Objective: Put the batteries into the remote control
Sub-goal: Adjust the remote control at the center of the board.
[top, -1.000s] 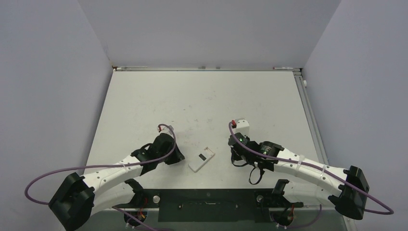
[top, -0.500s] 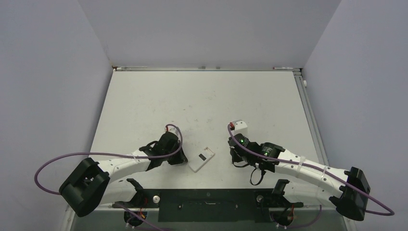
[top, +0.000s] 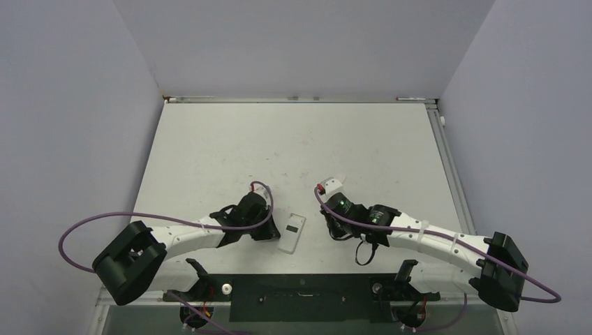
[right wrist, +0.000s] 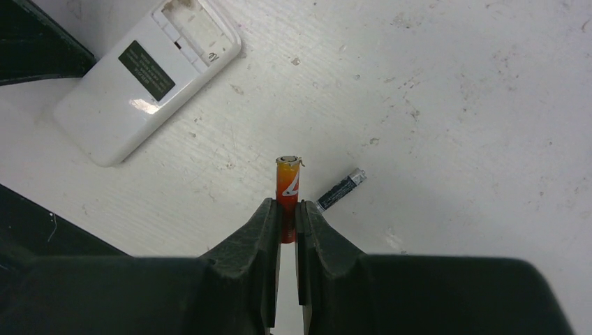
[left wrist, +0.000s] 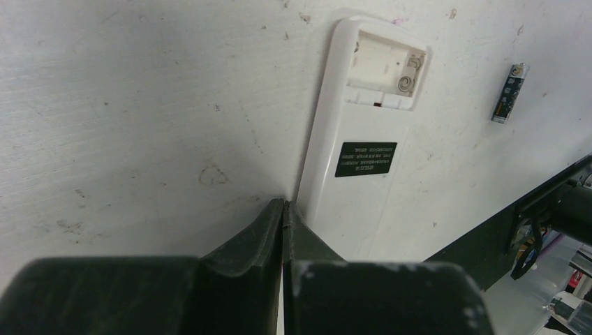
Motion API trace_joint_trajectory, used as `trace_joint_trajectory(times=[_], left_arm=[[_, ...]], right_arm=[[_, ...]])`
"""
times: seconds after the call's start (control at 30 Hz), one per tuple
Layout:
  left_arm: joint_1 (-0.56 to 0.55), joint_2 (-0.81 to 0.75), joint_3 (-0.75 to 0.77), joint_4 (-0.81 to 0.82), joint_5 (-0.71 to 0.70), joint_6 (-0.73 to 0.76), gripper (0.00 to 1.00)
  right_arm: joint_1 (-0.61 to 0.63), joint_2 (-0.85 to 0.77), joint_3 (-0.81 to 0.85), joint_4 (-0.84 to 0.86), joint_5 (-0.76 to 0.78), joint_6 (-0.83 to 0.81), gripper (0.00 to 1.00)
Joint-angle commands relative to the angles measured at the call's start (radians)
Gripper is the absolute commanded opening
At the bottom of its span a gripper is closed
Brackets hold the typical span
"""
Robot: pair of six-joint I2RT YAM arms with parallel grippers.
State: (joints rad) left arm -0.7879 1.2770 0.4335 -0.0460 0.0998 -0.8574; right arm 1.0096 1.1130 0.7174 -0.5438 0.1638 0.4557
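Note:
The white remote control [top: 291, 232] lies back-up on the table near the front edge. Its battery compartment [left wrist: 384, 70] is open, with a spring showing and nothing inside. My left gripper [left wrist: 284, 204] is shut and empty, its tips touching the remote's left edge. My right gripper [right wrist: 287, 206] is shut on a red-orange battery [right wrist: 287, 183], which sticks out past the fingertips above the table, right of the remote control [right wrist: 143, 77]. A second slim dark battery [right wrist: 339, 190] lies flat on the table just beyond the held one, and the left wrist view shows this dark battery [left wrist: 509, 91] too.
The black base plate [top: 300, 296] runs along the table's near edge close in front of the remote. Purple cables [top: 98, 223] loop from both arms. Grey walls enclose the table on three sides.
My left gripper has moved right up against the remote, which has turned from slanted to nearly straight. My right gripper, holding the battery, has shifted left toward the remote.

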Motion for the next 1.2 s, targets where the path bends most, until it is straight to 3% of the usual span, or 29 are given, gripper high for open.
trace_joint_trajectory(times=[0.0,0.43,0.7,1.0,1.17], left_arm=[[-0.024,0.011,0.027,0.031,0.001,-0.007,0.0],[-0.06,-0.022,-0.019,0.091,-0.005,-0.051,0.0],[-0.049,-0.135,-0.037,-0.016,-0.078,-0.051,0.0],[-0.007,-0.348,-0.057,-0.173,-0.146,-0.066,0.26],[0.011,-0.469,-0.078,-0.241,-0.166,-0.09,0.32]], right_arm=[[0.008,0.047,0.059,0.057,-0.054,-0.11,0.09],[0.008,0.178,0.171,0.098,-0.119,-0.339,0.09],[0.002,0.307,0.275,0.078,-0.156,-0.474,0.08],[-0.017,0.429,0.376,0.035,-0.225,-0.591,0.08],[-0.032,0.475,0.411,0.027,-0.267,-0.672,0.08]])
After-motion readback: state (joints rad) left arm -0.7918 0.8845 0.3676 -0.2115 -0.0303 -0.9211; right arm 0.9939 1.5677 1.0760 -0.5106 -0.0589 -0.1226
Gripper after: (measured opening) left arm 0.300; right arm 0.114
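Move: The remote control's middle lies about 4 cm right and 2 cm ahead of the shut left fingertips, at about their height; they are at its left edge near the lower end. The black battery is roughly 18 cm to their right and 3 cm ahead. From the right gripper, which holds the orange battery, the remote's middle is some 12 cm left, 2 cm ahead and 8 cm below; the black battery lies 3 cm ahead, 1 cm right, 8 cm down. Push the remote's lower left edge with the shut left fingertips, easing about 1 cm right and back, then lift clear some 5 cm, swinging about 4 cm left and opening partway. Meanwhile carry the gripped orange battery left and somewhat forward, about 9 cm in all, towards the remote's battery compartment, turning the right wrist some 30 degrees counter-clockwise. ##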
